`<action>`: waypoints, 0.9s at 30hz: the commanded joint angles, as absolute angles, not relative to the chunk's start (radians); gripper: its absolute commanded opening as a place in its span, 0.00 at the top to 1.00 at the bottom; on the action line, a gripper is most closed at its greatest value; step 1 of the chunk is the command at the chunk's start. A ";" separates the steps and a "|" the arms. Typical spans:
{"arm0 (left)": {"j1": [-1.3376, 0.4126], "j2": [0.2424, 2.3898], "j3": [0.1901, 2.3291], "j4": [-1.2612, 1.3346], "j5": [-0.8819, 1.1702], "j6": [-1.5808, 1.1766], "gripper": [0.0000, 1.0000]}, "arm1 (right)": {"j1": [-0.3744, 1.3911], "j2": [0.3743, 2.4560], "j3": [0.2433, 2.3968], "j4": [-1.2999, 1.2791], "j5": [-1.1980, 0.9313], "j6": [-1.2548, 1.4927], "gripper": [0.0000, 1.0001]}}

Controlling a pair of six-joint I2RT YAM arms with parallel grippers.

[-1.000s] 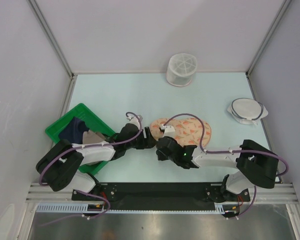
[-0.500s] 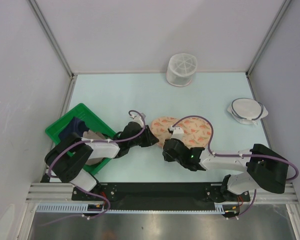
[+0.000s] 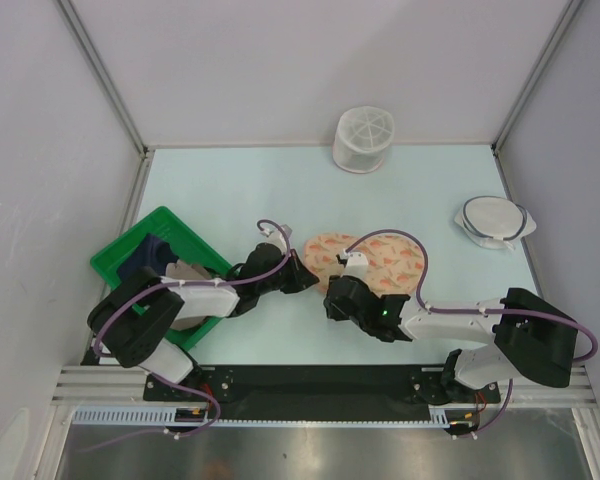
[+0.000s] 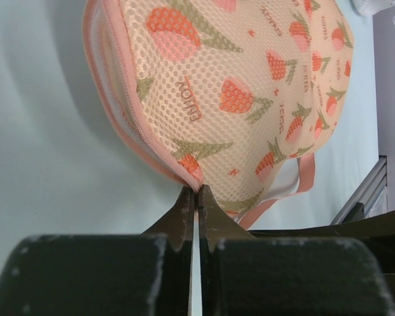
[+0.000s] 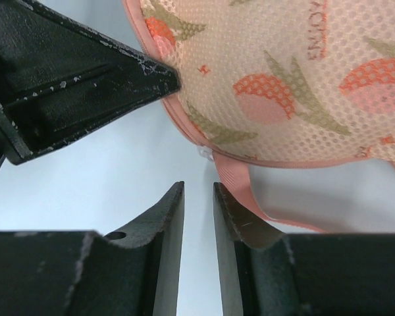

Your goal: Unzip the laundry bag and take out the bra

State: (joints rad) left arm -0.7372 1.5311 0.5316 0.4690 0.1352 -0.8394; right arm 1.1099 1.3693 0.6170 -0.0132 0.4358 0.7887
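Note:
The laundry bag (image 3: 380,262), a peach mesh pouch with orange-red print and pink edging, lies on the table between the two arms. My left gripper (image 4: 196,191) is shut, and its tips pinch the pink edge at the pouch's (image 4: 250,99) near-left end; from above the left gripper (image 3: 302,277) shows at that end. My right gripper (image 5: 197,189) stands slightly open just short of the pouch (image 5: 303,79), with nothing between its fingers. A pink ribbon loop (image 5: 240,191) lies against its right finger. The left gripper's finger (image 5: 85,72) shows at the upper left. The bra is hidden.
A green tray (image 3: 115,258) with dark navy and tan cloth sits at the left, under the left arm. A white mesh cylinder (image 3: 363,138) stands at the back. A flat white mesh disc (image 3: 492,222) lies at the right.
My left gripper has shut on the pouch's edge. My right gripper has come off the pouch and opened a little, and its arm has moved slightly to the right.

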 commanded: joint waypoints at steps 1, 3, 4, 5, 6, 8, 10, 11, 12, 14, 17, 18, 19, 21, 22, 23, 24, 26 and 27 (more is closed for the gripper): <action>-0.756 1.477 0.551 0.519 0.152 -0.859 1.00 | 1.101 1.358 0.620 0.046 0.479 0.772 0.71; -0.761 1.468 0.549 0.514 0.147 -0.859 1.00 | 1.098 1.362 0.621 0.051 0.485 0.766 0.71; -0.761 1.463 0.549 0.512 0.149 -0.859 1.00 | 1.094 1.364 0.621 0.054 0.485 0.762 0.71; -0.762 1.456 0.546 0.511 0.146 -0.859 1.00 | 1.092 1.371 0.623 0.054 0.486 0.761 0.71; -0.764 1.453 0.546 0.506 0.143 -0.859 1.00 | 1.089 1.376 0.626 0.054 0.486 0.758 0.71; -0.765 1.442 0.545 0.503 0.140 -0.856 1.00 | 1.083 1.381 0.629 0.057 0.489 0.755 0.71; -0.767 1.437 0.542 0.497 0.137 -0.854 1.00 | 1.080 1.382 0.632 0.060 0.492 0.749 0.71; -0.769 1.436 0.540 0.495 0.133 -0.854 1.00 | 1.077 1.382 0.632 0.058 0.497 0.750 0.72; -0.770 1.433 0.538 0.495 0.135 -0.854 1.00 | 1.074 1.384 0.634 0.058 0.499 0.749 0.72; -0.770 1.430 0.534 0.495 0.132 -0.854 1.00 | 1.065 1.387 0.638 0.051 0.500 0.749 0.73; -0.772 1.422 0.531 0.492 0.129 -0.851 1.00 | 1.060 1.385 0.635 0.054 0.500 0.749 0.73; -0.773 1.419 0.529 0.491 0.126 -0.853 1.00 | 1.058 1.384 0.635 0.057 0.500 0.747 0.73; -0.773 1.417 0.531 0.488 0.123 -0.851 1.00 | 1.058 1.381 0.637 0.060 0.500 0.742 0.74; -0.773 1.417 0.529 0.488 0.123 -0.850 1.00 | 1.058 1.379 0.638 0.060 0.506 0.741 0.79; -0.773 1.417 0.531 0.485 0.121 -0.848 1.00 | 1.058 1.374 0.638 0.060 0.508 0.739 0.86; -0.773 1.416 0.532 0.483 0.120 -0.848 1.00 | 1.060 1.371 0.638 0.060 0.514 0.739 0.90; -0.773 1.417 0.532 0.482 0.118 -0.848 1.00 | 1.058 1.368 0.638 0.055 0.520 0.741 0.93; -0.773 1.417 0.535 0.476 0.117 -0.842 1.00 | 1.058 1.361 0.638 0.048 0.528 0.741 1.00; -0.773 1.416 0.537 0.469 0.107 -0.839 1.00 | 1.058 1.358 0.635 0.043 0.528 0.738 1.00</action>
State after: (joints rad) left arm -0.7643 1.4555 0.5312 0.4606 0.1246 -0.8406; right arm 1.0645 1.3819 0.6170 0.0280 0.4644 0.7441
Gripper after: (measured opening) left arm 0.011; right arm 0.022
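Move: From the right hand, whose fingers are slightly open, the zipper pull lies about 2 cm ahead and 1 cm lower, with almost no sideways offset. The left fingertips, pinching the bag's zipped edge, are some 4 cm ahead and 2 cm left. The middle of the laundry bag is about 8 cm ahead, 9 cm right and 2 cm down. From the left hand the pull is roughly 2 cm back, 2 cm right and 1 cm down. The left hand keeps its shut pinch on the zipped edge and lifts it about 2.5 cm, easing slightly to the right and barely tilting, which brings the corner with the zipper pull up beside the right fingers. The right hand eases forward about 2 cm and a little right, almost level and with hardly any wrist turn, until the pull sits between its fingertips, then closes them at the end to pinch the pull just under the bag's corner. ##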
